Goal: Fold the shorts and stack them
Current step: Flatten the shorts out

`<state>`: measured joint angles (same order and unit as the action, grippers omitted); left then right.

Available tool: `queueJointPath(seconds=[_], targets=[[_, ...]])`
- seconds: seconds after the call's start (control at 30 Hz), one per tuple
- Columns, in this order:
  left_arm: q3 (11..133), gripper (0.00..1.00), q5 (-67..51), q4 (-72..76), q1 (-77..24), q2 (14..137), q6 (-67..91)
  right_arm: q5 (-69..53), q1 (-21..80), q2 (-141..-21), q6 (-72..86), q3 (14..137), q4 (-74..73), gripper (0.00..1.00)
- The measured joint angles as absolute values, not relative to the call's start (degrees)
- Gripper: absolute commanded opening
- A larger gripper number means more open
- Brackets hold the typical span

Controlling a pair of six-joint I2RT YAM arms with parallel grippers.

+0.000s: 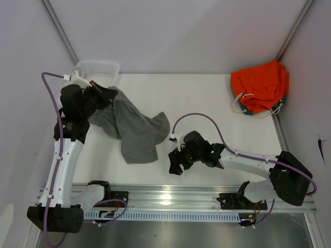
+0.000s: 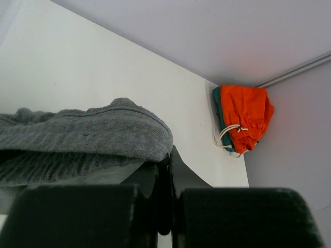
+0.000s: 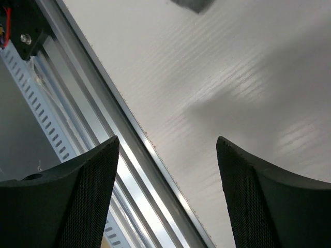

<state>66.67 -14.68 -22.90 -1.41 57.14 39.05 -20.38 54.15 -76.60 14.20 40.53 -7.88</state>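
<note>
The grey shorts (image 1: 133, 129) hang rumpled from my left gripper (image 1: 105, 96), which is shut on their upper edge at the far left of the table; the lower part rests spread on the tabletop. In the left wrist view the shorts (image 2: 88, 135) bunch over my pressed-together fingers (image 2: 182, 170). My right gripper (image 1: 176, 166) hovers low over the table near its front edge, to the right of the shorts and apart from them. Its jaws stand wide open with nothing between them (image 3: 166, 142). A grey scrap of the shorts (image 3: 191, 4) shows at the top edge of the right wrist view.
An orange garment with a white drawstring (image 1: 258, 87) lies over something teal in the back right corner, also seen as the orange garment (image 2: 245, 116). A white mesh basket (image 1: 98, 68) stands at the back left. The aluminium rail (image 3: 108, 155) runs along the table's front edge.
</note>
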Motion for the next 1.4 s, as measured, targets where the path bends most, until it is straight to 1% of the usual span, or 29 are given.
queueJointPath(seconds=[0.17,0.3,0.4,0.47,0.5,0.53,0.63,0.77,0.83,1.1,1.17,1.27,1.3,1.33,1.37,1.4], targets=[[66.52,0.01,-14.55,-21.45,-1.41,58.87,38.96,-14.15,57.3,-76.99,15.79,40.12,-6.5,0.77],[66.32,0.02,-14.17,-21.43,-1.41,59.05,38.96,-7.31,60.1,-80.62,18.65,41.65,-3.7,0.75],[66.35,0.01,-13.91,-21.45,-1.41,59.09,38.96,-2.2,62.33,-86.02,21.23,46.02,-2.96,0.71],[66.35,0.02,-13.76,-21.47,-1.41,59.18,38.96,1.23,63.53,-92.03,22.59,52.16,-3.36,0.68],[66.35,0.02,-13.69,-21.5,-1.41,59.22,38.96,1.76,63.94,-93.14,22.76,53.36,-3.31,0.66],[66.35,0.02,-13.67,-21.52,-1.41,59.27,38.94,3.18,64.42,-95.46,23.0,55.99,-3.68,0.63],[66.35,0.02,-13.65,-21.61,-1.41,59.27,38.89,5.69,65.6,-100.38,23.55,61.23,-3.55,0.58],[66.35,0.02,-13.63,-21.8,-1.41,59.27,38.87,7.92,66.85,-105.19,23.86,66.04,-5.69,0.55],[66.35,0.02,-13.61,-21.98,-1.41,59.33,38.89,8.99,67.37,-106.98,23.99,67.46,-6.33,0.53],[66.46,0.02,-13.63,-22.28,-1.41,60.6,38.68,12.23,68.16,-109.93,24.82,68.4,-9.1,0.53],[66.46,0.02,-13.63,-22.41,-1.41,60.69,38.54,12.78,68.18,-110.28,24.82,69.01,-9.43,0.48],[66.46,0.02,-13.63,-22.41,-1.41,60.71,38.52,13.47,68.16,-111.11,24.88,70.13,-9.61,0.45],[66.46,0.02,-13.63,-22.41,-1.41,60.71,38.52,13.76,68.18,-111.53,24.88,70.43,-9.69,0.43],[66.46,0.02,-13.63,-22.41,-1.41,60.71,38.52,14.06,68.25,-111.9,24.82,70.76,-9.87,0.35],[66.46,0.02,-13.63,-22.41,-1.41,60.71,38.52,14.35,68.29,-112.2,24.75,71.26,-10.04,0.31],[66.46,0.02,-13.63,-22.41,-1.41,60.71,38.52,14.44,68.29,-112.57,24.67,71.68,-10.22,0.24]])
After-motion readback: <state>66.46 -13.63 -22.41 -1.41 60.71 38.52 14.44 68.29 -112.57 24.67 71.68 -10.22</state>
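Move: The right hand, empty and open, has the near right corner of the shorts' hanging leg hem about 5 cm ahead, 10 cm to its left and some 7 cm below. The hem's other corner is about 4 cm ahead and 21 cm left; the tip of the other leg lies roughly 22 cm ahead and 5 cm left. From the raised left hand, which still grips the waist end, that near right corner is about 14 cm back, 13 cm right and 33 cm down. The right hand sweeps left and somewhat forward over the table, about 12 cm left and 6 cm forward in all, and then sinks some 4 cm more to the near right corner of the leg hem, the fingers tipping steeper down and swinging clockwise to point more forward as they narrow around that corner from wide open to about a third. Meanwhile the left hand keeps its shut grip on the waist end high above the table, easing only about 2 cm down and slightly forward. ##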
